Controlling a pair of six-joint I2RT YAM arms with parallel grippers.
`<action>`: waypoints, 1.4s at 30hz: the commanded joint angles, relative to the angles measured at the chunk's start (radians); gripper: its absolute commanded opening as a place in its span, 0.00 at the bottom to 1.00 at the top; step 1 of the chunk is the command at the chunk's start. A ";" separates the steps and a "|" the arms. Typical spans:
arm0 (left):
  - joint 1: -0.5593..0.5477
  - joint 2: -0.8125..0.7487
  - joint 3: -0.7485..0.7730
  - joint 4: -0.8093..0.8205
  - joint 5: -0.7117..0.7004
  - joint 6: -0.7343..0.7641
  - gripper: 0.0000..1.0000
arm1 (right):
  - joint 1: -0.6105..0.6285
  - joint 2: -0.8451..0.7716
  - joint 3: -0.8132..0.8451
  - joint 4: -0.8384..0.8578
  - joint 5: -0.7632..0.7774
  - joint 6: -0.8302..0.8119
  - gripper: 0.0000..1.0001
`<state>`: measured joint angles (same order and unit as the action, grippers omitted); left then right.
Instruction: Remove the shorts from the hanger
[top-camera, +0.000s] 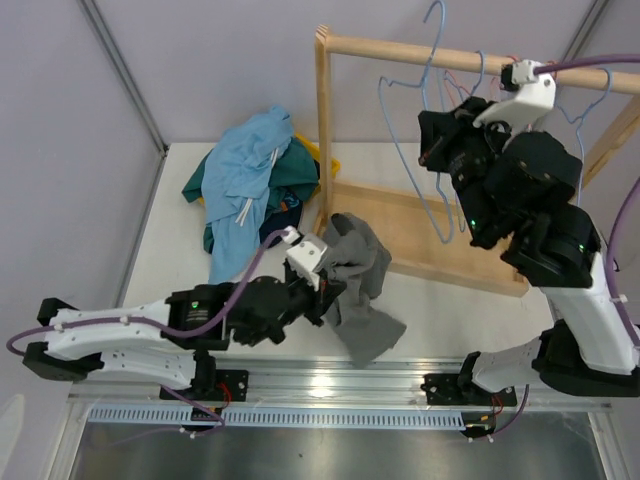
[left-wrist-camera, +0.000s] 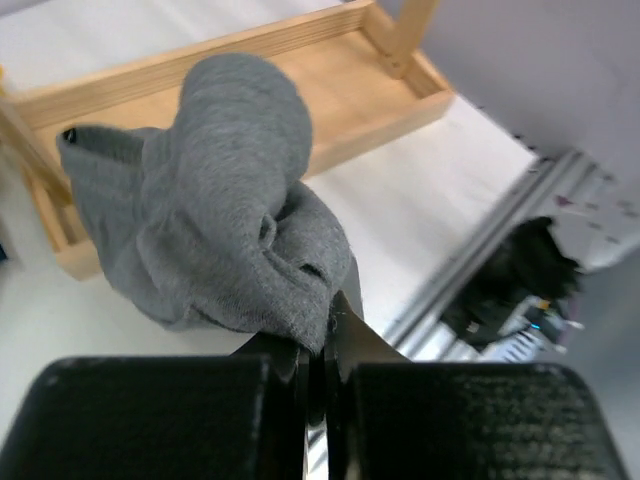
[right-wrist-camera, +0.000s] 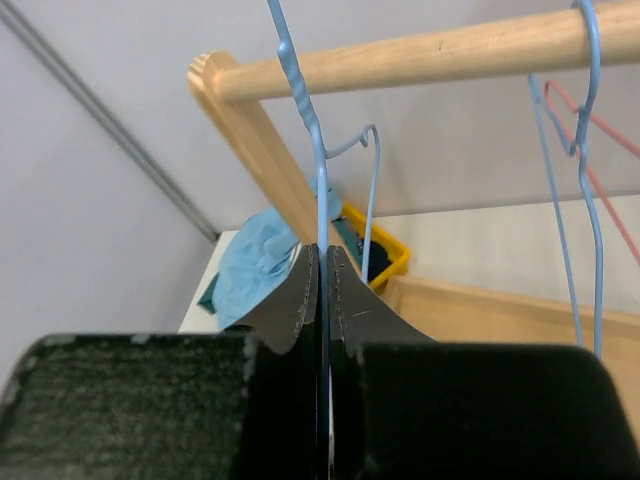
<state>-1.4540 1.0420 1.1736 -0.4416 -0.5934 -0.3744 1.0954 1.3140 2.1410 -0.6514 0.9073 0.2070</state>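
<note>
The grey shorts (top-camera: 362, 272) hang crumpled from my left gripper, in front of the wooden rack's base, their lower end draped on the table. My left gripper (top-camera: 326, 292) is shut on a fold of the grey shorts (left-wrist-camera: 220, 200), the jaws (left-wrist-camera: 322, 335) pinching the fabric edge. My right gripper (top-camera: 430, 148) is raised beside the rack and shut on the wire of an empty blue hanger (top-camera: 410, 160). In the right wrist view the blue hanger (right-wrist-camera: 300, 90) runs straight down between the closed jaws of the right gripper (right-wrist-camera: 323, 262), its hook up by the wooden rod (right-wrist-camera: 420, 48).
Light blue shorts (top-camera: 245, 165) with a white drawstring lie heaped on dark teal-green shorts (top-camera: 200, 186) at the back left, by a yellow bin (right-wrist-camera: 388, 255). The wooden rack (top-camera: 322, 130) has a tray-like base (left-wrist-camera: 330, 80). More blue hangers (right-wrist-camera: 588, 150) and a red hanger (right-wrist-camera: 600, 135) hang on the rod.
</note>
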 joint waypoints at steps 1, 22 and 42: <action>-0.103 -0.094 -0.015 -0.029 -0.123 -0.116 0.00 | -0.121 0.051 0.086 0.019 -0.071 -0.054 0.00; 0.355 -0.083 0.193 -0.042 0.033 0.247 0.00 | -0.428 -0.054 -0.443 0.076 -0.421 0.218 0.00; 1.271 0.937 1.222 0.127 0.826 0.062 0.00 | -0.410 -0.527 -0.929 -0.010 -0.386 0.371 0.94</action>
<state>-0.1822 1.9678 2.5008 -0.4416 0.0967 -0.2409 0.6796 0.8318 1.2301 -0.6579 0.4965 0.5465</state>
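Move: The left hand, already holding the freed grey shorts, has the clothes pile about 32 cm ahead, 19 cm left and 25 cm below; the rack's left post stands about 27 cm ahead and 3 cm left, at about hand height. For the right hand, gripping the loose blue hanger, the bare spot on the rod is some 15 cm ahead, 1 cm left and 4 cm up; the next blue hanger hangs about 14 cm ahead, 7 cm right and 7 cm lower. The left hand hovers briefly, easing back and left, then sweeps the still-pinched shorts about 40 cm forward, 20 cm left and 20 cm up, over the pile, turning counter-clockwise some 35 degrees and tipping its fingers upward. Meanwhile the right hand carries the hanger forward to the rod and down, opens wide to let go, then backs off and sinks further, fingers tilting down. ##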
